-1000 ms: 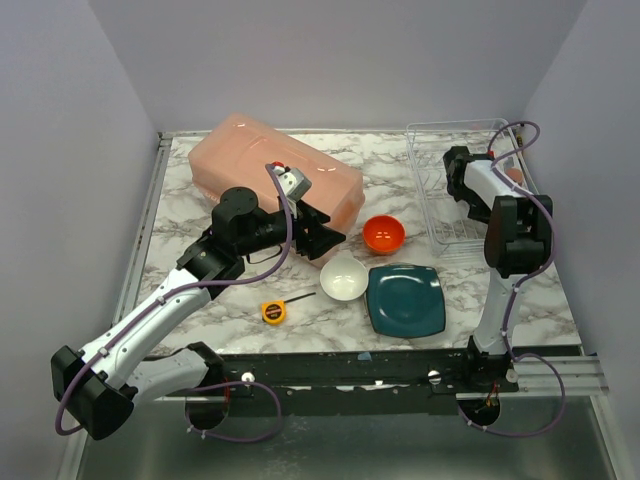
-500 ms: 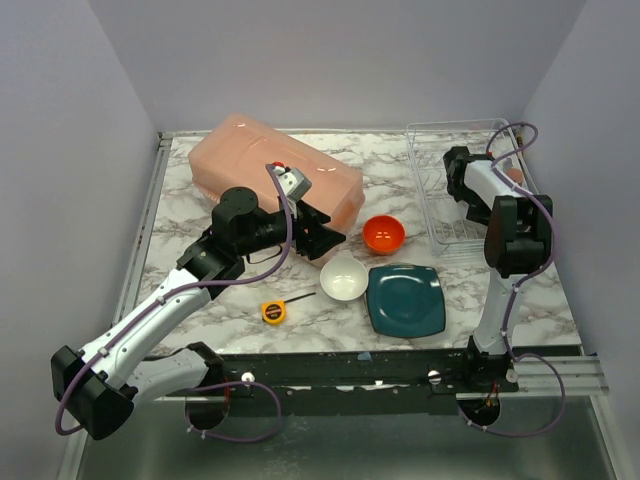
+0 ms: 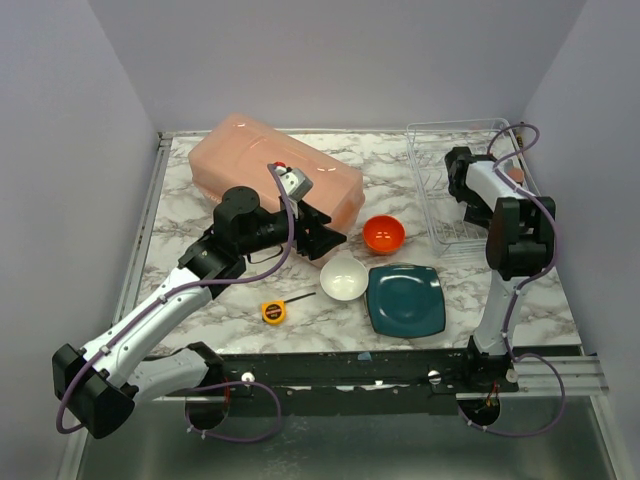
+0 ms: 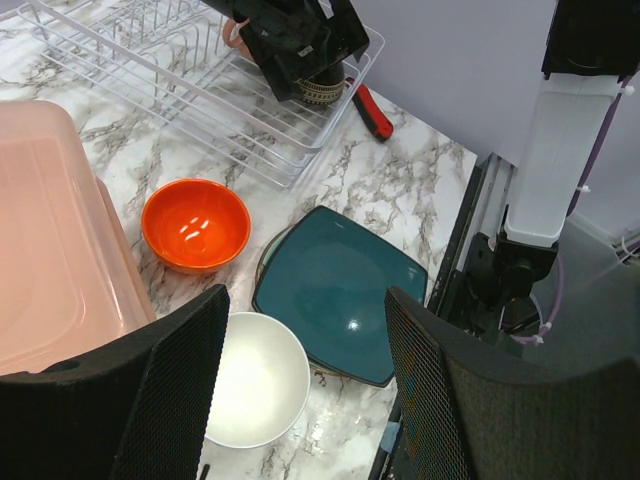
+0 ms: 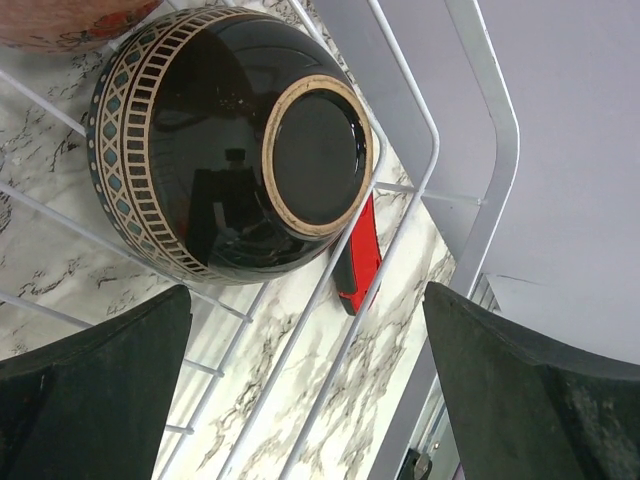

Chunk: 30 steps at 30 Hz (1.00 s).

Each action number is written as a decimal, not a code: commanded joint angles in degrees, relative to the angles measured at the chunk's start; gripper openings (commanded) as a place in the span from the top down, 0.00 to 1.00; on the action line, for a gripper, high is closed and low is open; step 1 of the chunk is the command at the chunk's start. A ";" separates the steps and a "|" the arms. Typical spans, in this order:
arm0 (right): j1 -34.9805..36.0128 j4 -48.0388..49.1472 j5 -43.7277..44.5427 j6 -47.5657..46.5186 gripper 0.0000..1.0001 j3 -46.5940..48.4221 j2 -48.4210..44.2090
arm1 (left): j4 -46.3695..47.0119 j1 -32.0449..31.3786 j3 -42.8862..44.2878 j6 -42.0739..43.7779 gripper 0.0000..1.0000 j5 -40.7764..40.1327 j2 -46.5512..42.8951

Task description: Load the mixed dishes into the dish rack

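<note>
The dish rack (image 3: 440,215) of white wire stands at the back right. My right gripper (image 3: 462,188) hangs over it, open (image 5: 310,400), with nothing between its fingers. Just past its fingers a dark bowl (image 5: 230,140) with a tan patterned band lies on its side in the dish rack (image 5: 400,190). A pinkish mug (image 4: 235,35) sits beside it, mostly hidden. My left gripper (image 3: 325,240) is open (image 4: 305,390) above the white bowl (image 4: 255,380). On the table lie the white bowl (image 3: 343,279), the orange bowl (image 3: 384,233) and the teal square plate (image 3: 406,300).
A big pink tub (image 3: 275,175) fills the back left, close to my left wrist. A yellow tape measure (image 3: 272,311) lies near the front. A red-handled tool (image 5: 358,262) lies on the table just outside the rack's right side, by the wall.
My right gripper's jaws have spread wider over the rack and its wrist has shifted slightly. The left arm and the dishes on the table have not moved.
</note>
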 commanded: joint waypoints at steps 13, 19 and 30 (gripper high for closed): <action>5.87 9.02 -16.97 -4.67 0.00 -6.47 -22.19 | -1.87 -0.21 2.13 0.97 0.36 0.19 0.15; 9.91 23.23 -51.08 -6.96 0.00 -20.91 -40.34 | -3.15 -0.47 2.58 2.60 0.36 -1.67 0.22; 11.73 41.24 -83.09 1.61 0.00 -36.14 -58.02 | 0.18 -2.63 -1.64 7.56 0.32 -9.20 -1.79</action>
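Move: The orange bowl lies some 32 cm to the right hand's left, a couple of centimetres nearer and about 7 cm lower. The white bowl is some 11 cm farther left than the orange one and 12 cm nearer; the teal plate is 17 cm nearer than it and 5 cm to its right. The black bowl, just let go in the rack, sits 3 cm right of and 2 cm ahead of the hand. From the left hand, the orange bowl is 14 cm ahead, 14 cm right, 28 cm below. With its fingers already wide open and staying so, the right hand leaves the black bowl, first lifting up out of the rack by about 10 cm and then sweeping quickly left, some 25 cm in all, drawing back a little late on, towards the orange bowl. On the way the wrist swings round by roughly 90 degrees, so that the fingers go from pointing right and down to pointing forward, left and down; the hand ends still well above the table and clear of the orange bowl. ##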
